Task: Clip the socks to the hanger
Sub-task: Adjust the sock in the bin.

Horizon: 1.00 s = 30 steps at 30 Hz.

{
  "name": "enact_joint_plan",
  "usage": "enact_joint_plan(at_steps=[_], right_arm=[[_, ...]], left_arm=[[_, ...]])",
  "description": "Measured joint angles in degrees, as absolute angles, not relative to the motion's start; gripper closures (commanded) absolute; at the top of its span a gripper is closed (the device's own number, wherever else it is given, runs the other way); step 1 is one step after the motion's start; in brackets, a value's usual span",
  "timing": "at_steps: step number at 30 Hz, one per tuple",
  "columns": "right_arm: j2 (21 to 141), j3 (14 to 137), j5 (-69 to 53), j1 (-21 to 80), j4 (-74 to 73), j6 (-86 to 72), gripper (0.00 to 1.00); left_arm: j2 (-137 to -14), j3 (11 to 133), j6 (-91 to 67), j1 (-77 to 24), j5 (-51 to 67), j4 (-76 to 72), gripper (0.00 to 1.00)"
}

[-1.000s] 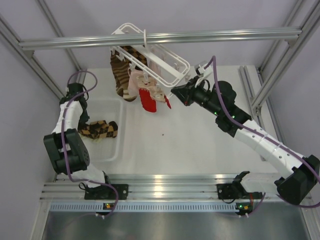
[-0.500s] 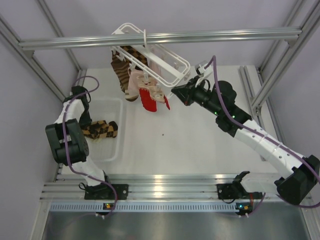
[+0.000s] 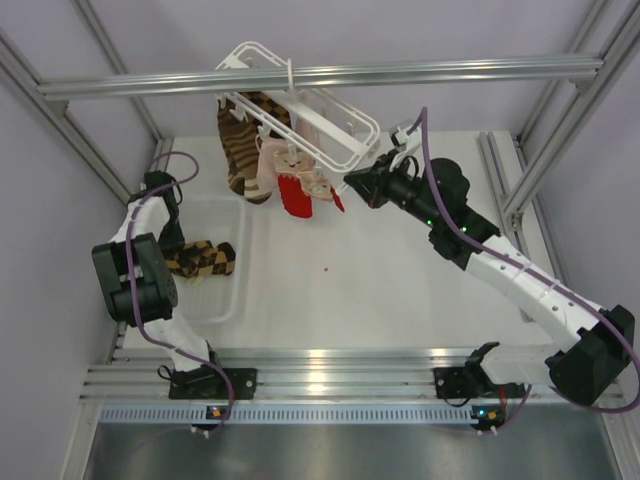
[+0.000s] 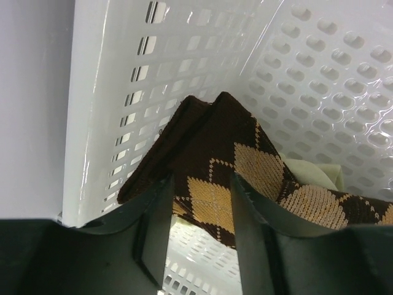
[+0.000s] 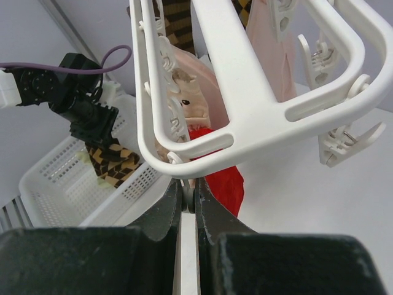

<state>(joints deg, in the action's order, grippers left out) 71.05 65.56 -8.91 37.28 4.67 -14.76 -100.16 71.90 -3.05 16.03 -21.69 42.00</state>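
Observation:
One brown-and-tan check sock (image 3: 203, 260) (image 4: 215, 141) lies crumpled in the white basket (image 3: 238, 300). My left gripper (image 3: 172, 250) (image 4: 199, 184) is down in the basket, open, and the sock's edge lies across the gap at its fingertips. Another check sock (image 3: 240, 150) hangs from the white hanger (image 3: 335, 125) (image 5: 245, 80) on the top bar. My right gripper (image 3: 352, 183) (image 5: 189, 200) is under the hanger's near corner, shut on a small clip tab.
A red sock (image 3: 295, 198) (image 5: 224, 178) and a pale pink sock (image 3: 270, 165) (image 5: 196, 86) hang from the hanger. Free clips (image 5: 341, 138) dangle on its right side. Perforated basket walls (image 4: 307, 74) close in on the left gripper. A pale item (image 4: 313, 173) lies under the sock.
The left arm went lower into the basket and its jaws have spread wider round the sock. The hanger and its socks swung slightly left. The right gripper stays shut.

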Motion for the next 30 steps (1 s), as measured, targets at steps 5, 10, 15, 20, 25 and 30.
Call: enact_joint_plan(at_steps=[5,10,15,20,25,30], right_arm=[[71.4,65.7,-8.9,37.3,4.7,-14.8,1.0],[71.8,66.5,-8.9,37.3,4.1,-14.7,1.0],[71.9,66.5,-8.8,37.2,3.8,-14.7,1.0],[71.9,66.5,-8.6,37.2,3.8,-14.7,1.0],[71.9,66.5,-8.6,37.2,3.8,-14.7,1.0],[71.9,66.5,-8.6,37.2,3.8,-14.7,1.0]], left_arm=[[-101.2,71.7,-3.0,16.1,-20.8,40.9,0.61],[-103.5,71.4,-2.9,16.1,-19.6,40.2,0.62],[-104.5,71.3,-2.9,16.1,-18.7,39.7,0.7],[-104.9,71.1,-2.9,16.1,-17.3,38.8,0.85],[-105.5,71.1,-3.1,16.1,-16.1,38.0,1.0],[-104.5,70.7,-3.1,16.1,-14.7,37.4,1.0]])
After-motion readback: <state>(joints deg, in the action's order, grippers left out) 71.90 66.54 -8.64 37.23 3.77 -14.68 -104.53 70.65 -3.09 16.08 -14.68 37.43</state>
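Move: The argyle sock's near end lies just under the left fingers; its middle is roughly 6 cm to the right, 2 cm back and 5 cm below. The bin's left wall stands about 7 cm to the left, level with the hand, and its far wall some 13 cm ahead. From the right hand, still clamping the hanger, that sock lies around 36 cm left, roughly level fore-and-aft, 32 cm below. Left hand sinks about 4 cm onto the argyle sock's near end, its half-open fingers closing to pinch the cloth. ##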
